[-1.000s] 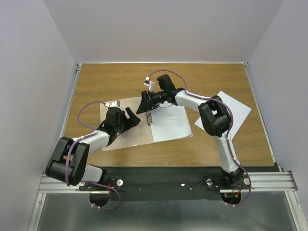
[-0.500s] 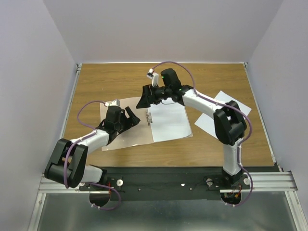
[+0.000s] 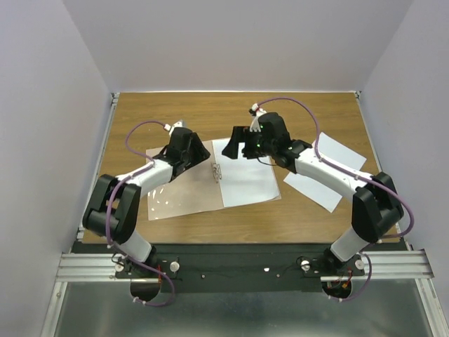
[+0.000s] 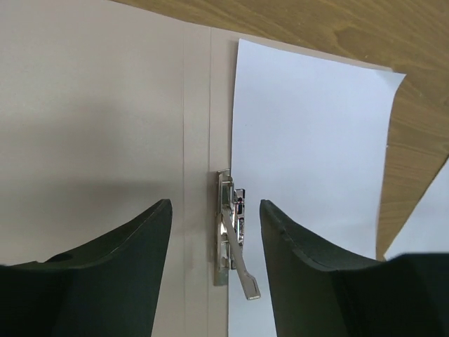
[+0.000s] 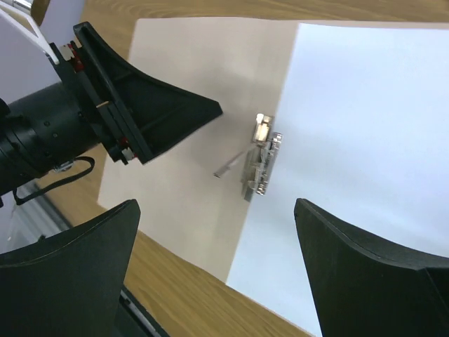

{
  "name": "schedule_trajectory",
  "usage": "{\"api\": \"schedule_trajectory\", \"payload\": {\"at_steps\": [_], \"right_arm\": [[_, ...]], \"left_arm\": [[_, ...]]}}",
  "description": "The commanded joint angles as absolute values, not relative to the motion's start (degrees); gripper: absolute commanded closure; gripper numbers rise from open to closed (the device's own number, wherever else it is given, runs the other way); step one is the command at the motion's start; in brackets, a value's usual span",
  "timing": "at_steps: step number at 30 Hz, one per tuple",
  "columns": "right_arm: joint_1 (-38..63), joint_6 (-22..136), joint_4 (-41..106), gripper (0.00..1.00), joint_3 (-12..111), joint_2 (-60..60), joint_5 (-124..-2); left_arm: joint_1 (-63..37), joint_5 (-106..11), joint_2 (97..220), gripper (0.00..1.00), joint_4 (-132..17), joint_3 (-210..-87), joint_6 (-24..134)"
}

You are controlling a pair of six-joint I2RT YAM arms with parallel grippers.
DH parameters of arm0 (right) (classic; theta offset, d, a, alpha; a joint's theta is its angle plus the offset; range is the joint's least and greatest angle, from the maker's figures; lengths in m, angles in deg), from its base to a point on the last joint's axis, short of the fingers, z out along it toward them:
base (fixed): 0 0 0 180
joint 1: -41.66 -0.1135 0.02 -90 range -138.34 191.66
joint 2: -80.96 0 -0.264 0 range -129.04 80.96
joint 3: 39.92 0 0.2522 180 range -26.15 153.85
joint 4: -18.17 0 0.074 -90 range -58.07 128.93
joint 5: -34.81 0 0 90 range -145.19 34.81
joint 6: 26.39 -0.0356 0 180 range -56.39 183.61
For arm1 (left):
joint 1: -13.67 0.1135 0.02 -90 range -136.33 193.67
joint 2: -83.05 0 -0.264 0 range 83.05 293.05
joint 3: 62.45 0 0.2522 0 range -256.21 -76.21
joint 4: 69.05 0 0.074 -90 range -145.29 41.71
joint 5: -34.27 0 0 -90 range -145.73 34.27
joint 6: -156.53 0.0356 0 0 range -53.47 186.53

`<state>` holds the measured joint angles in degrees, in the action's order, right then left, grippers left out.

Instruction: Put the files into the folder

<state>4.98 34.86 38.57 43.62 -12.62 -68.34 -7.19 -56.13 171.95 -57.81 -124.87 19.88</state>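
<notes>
The folder (image 3: 179, 193) lies open on the table, pinkish-tan, with a metal clip (image 3: 216, 172) at its spine. One of the files (image 3: 249, 179) lies on its right half, next to the clip. A second white sheet (image 3: 330, 175) lies apart on the wood to the right. My left gripper (image 3: 200, 151) hovers open over the spine. In the left wrist view the clip's raised lever (image 4: 238, 260) stands between the fingers, untouched. My right gripper (image 3: 235, 144) is open above the sheet's far edge, holding nothing. Its wrist view shows the clip (image 5: 261, 158) ahead.
The table's wooden top (image 3: 175, 112) is walled in by grey panels on three sides. The arm bases sit on a black rail (image 3: 238, 263) at the near edge. The two grippers face each other closely over the folder's spine.
My left gripper has moved farther and rightward to the clip and its jaws have narrowed somewhat. My right gripper has drawn back to the right, away from the clip.
</notes>
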Motion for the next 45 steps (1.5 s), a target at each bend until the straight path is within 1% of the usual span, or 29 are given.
{"api": "schedule_trajectory", "payload": {"at_steps": [1, 5, 6, 7, 8, 10, 11, 16, 18, 32, 33, 45], "right_arm": [[4.75, 31.80, 38.88, 0.00, 38.28, -6.42, -56.34], [4.75, 32.23, 38.96, 0.00, 36.25, -4.65, -55.55], [4.66, 32.23, 38.97, 0.00, 36.07, -4.39, -55.55], [4.83, 32.32, 38.97, 0.00, 35.72, -4.30, -55.55], [4.75, 32.24, 38.97, 0.00, 35.63, -4.29, -55.46], [4.75, 32.32, 38.97, 0.00, 35.63, -4.47, -55.46], [4.75, 32.32, 38.88, 0.00, 35.72, -4.82, -55.54], [4.75, 32.32, 38.97, 0.00, 35.98, -5.79, -55.81], [4.75, 32.32, 38.97, 0.00, 36.07, -6.14, -56.07], [4.75, 32.23, 38.88, 0.00, 35.02, -5.61, -55.72], [4.75, 32.15, 38.96, 0.00, 34.84, -5.53, -55.55], [4.75, 32.23, 38.97, 0.00, 35.02, -6.32, -56.25]], "left_arm": [[-9.61, -60.65, 177.44, 0.40, -52.91, -130.34, 18.81], [-10.94, -61.70, 180.86, 0.41, -51.95, -132.28, 18.02], [-11.03, -61.96, 181.31, 0.44, -52.03, -132.37, 18.01], [-11.20, -62.14, 181.83, 0.45, -52.03, -132.72, 18.01], [-11.38, -62.14, 182.10, 0.49, -52.03, -132.90, 17.84], [-11.47, -62.15, 183.24, 0.51, -51.86, -133.33, 18.01], [-11.64, -62.23, 183.59, 0.55, -51.77, -133.43, 18.19], [-12.00, -61.35, 184.12, 0.57, -52.03, -132.81, 18.72], [-12.35, -61.35, 184.04, 0.61, -52.38, -132.46, 18.98], [-12.61, -58.72, 187.02, 0.64, -53.00, -132.63, 21.09], [-12.61, -58.63, 187.37, 0.69, -53.00, -132.72, 21.35], [-13.14, -57.49, 187.37, 0.70, -53.00, -131.32, 23.02]]}}
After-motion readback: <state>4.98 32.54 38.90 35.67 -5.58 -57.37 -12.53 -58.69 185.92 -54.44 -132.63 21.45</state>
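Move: The folder's metal clip with its raised lever lies about 5 cm to the left hand's right, 3 cm nearer the base and roughly 8 cm below. The file sheet already in the folder is centred some 11 cm to the right of the clip and level with it; the folder's bare left cover is centred about 13 cm to the left of the clip and 3 cm nearer the base. From the open right hand, the clip is about 7 cm left, 3 cm back and 16 cm below. The left hand comes down about 6 cm while edging 3 to 4 cm right towards the clip, tipping its fingers slightly further down and narrowing them from well open to about a third, so that the fingertips end at the far part of the clip with the right-hand finger over its lever. The right hand, empty and still wide open, backs off some 4 cm to the right above the file sheet early on, turning about 10 degrees clockwise, then hardly moves except for sinking about a centimetre. ##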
